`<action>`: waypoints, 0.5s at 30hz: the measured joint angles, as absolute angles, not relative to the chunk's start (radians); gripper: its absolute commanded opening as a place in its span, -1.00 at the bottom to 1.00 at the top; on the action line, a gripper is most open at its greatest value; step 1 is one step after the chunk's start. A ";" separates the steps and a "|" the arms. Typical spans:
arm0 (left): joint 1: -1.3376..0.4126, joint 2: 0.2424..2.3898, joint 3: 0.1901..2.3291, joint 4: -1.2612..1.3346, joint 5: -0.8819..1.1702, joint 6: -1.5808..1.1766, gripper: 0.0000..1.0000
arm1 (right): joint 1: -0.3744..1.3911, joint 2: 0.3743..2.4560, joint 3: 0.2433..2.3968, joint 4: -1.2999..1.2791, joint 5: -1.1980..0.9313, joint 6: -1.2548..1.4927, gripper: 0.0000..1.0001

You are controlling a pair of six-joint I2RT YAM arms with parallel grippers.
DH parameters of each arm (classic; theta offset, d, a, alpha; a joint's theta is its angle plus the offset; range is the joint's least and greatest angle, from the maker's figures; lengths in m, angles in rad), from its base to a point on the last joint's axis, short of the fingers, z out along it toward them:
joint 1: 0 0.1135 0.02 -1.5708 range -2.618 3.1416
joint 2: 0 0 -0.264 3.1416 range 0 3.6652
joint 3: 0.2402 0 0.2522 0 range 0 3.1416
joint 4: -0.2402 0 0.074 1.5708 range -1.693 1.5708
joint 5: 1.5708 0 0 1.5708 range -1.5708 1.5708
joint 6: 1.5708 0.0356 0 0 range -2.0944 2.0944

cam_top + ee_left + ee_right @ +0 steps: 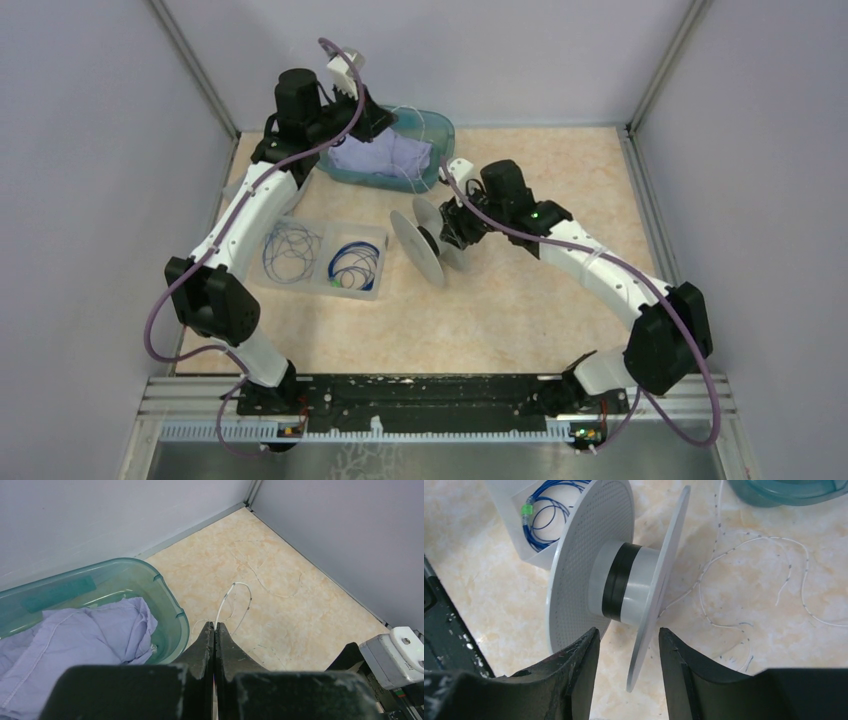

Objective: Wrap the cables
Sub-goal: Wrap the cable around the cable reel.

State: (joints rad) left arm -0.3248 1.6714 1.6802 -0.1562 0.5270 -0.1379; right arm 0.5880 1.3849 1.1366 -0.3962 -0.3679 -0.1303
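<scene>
My left gripper [215, 625] is shut on the whitish cable [226, 599], which comes out between its tips and trails in loose loops over the table. This gripper [385, 120] hovers at the teal tub's far edge. The whitish cable [744, 542] runs on to a white spool [624, 582] lying on its side with a black band on the hub. My right gripper [629, 632] is open, its fingers standing either side of the spool's right flange [669, 575] without touching it. Blue cables [353, 262] lie coiled in a clear tray [300, 285].
A teal tub [443, 128] holding a lilac cloth [380, 155] stands at the back. Grey walls close the table on the left, back and right. The clear tray sits just left of the spool [430, 240], under the left arm.
</scene>
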 measured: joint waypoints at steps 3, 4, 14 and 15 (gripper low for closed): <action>-0.325 1.671 1.680 -0.156 0.527 -0.138 -1.00 | 0.595 1.387 1.137 -0.386 -0.322 -0.128 0.20; -0.325 1.671 1.680 -0.156 0.527 -0.138 -0.99 | 0.595 1.387 1.137 -0.383 -0.310 -0.128 0.25; -0.326 1.671 1.680 -0.155 0.537 -0.138 -0.99 | 0.594 1.377 1.141 -0.395 -0.274 -0.147 0.44; -0.326 1.671 1.680 -0.154 0.540 -0.138 -0.99 | 0.590 1.372 1.143 -0.402 -0.276 -0.148 0.44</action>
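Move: The cable reel stands on its flange edges, its hub roughly 6 cm left of my right hand, 3 cm ahead and 6 cm below. Its near flange shows between my half-open fingers. The clear box with the blue cable is some 20 cm left and 2 cm back, and the teal tub about 24 cm ahead and 15 cm left. From my raised left hand, which pinches the white cable, the hub is about 14 cm back, 8 cm right and 22 cm below. Beside the reel's near flange, I spread my right fingers from just under half open to nearly three-quarters, so the flange still shows in the gap. Meanwhile that hand eases about 1 cm forward, then drifts about 1 cm to the right, its wrist turning some 5 degrees clockwise. My left hand holds nearly still, keeping its pinch on the cable. ##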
